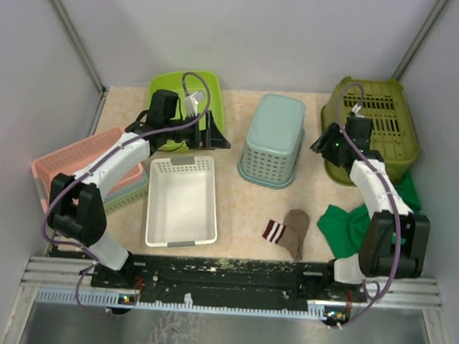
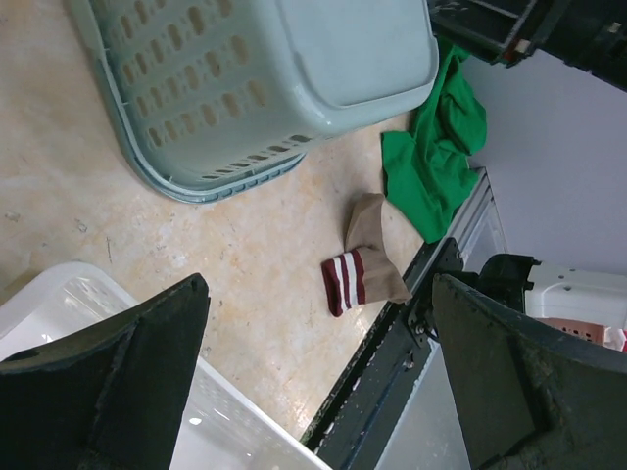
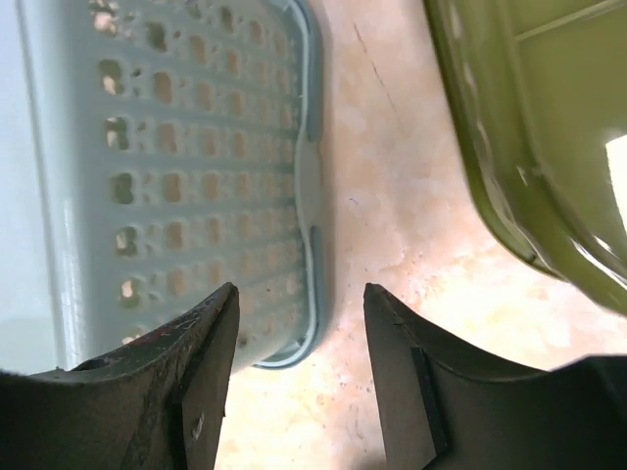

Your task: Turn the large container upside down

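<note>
The large container, a pale blue slotted basket (image 1: 272,139), stands mid-table with its solid base up and its rim on the table. It fills the top of the left wrist view (image 2: 294,59) and the left of the right wrist view (image 3: 196,147). My right gripper (image 1: 325,143) hovers just right of it, open. In its wrist view the right gripper (image 3: 301,294) holds nothing, and the basket's rim lies below the gap. My left gripper (image 1: 216,137) is wide open to the basket's left, above the table (image 2: 318,284), holding nothing.
A white tray (image 1: 182,200) lies front left, a lime basket (image 1: 211,93) behind the left arm, pink baskets (image 1: 59,161) at the left wall. An olive basket (image 1: 380,127) stands back right. A striped sock (image 1: 288,226) and green cloth (image 1: 343,226) lie front right.
</note>
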Robot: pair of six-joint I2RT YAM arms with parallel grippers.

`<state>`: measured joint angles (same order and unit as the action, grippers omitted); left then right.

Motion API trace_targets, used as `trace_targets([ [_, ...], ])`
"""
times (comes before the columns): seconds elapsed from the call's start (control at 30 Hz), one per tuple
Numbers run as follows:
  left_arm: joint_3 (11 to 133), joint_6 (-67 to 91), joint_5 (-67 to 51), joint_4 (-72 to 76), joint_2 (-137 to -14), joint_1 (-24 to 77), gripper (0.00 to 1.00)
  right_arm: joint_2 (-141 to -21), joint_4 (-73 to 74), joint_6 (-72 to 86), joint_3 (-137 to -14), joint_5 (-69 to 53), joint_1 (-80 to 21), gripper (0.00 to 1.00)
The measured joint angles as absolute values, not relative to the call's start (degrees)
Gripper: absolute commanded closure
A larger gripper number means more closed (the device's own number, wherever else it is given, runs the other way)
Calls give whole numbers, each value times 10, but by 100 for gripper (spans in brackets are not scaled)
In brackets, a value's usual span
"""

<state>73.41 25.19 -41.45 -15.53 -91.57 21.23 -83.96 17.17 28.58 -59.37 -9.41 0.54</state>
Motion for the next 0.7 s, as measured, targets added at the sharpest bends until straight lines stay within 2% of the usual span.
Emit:
trace_targets([
  [0.2,741,238,-415,-174,-915,212,1,-702,212,275,-601,-57,-14,47],
  [0.3,744,226,-401,-194,-909,212,1,-646,216,272,-601,-36,-94,47],
  [0.37,744,232,-403,-203,-899,204,1,-637,222,272,-603,0,-189,47],
  [0.5,745,254,-419,-215,-864,165,1,-696,234,274,-628,59,-364,47],
  [0.6,745,273,-405,-224,-826,104,1,-759,224,281,-635,76,-440,47],
  [0.7,751,291,-391,-222,-799,56,1,-831,219,287,-655,85,-474,47],
])
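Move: For my right hand, the white container lies about 38 cm to the left, 18 cm back and 9 cm lower. The overturned teal container stands in between, some 12 cm to the hand's left and 5 cm farther out. The olive container is about 17 cm to its right and 8 cm ahead, the lime tray 41 cm left and 18 cm ahead. From my left hand, the white container lies about 11 cm left, 14 cm back and 16 cm below. My right hand leaves the teal container's right side, rising some 11 cm, then sweeps about 25 cm left and 12 cm back past its near end towards the white container, sinking again at the end; it turns about 35 degrees counter-clockwise, fingers staying half open. Late on, my left hand, wide open and empty, clears away left about 11 cm and up 7, turning some 20 degrees counter-clockwise. ##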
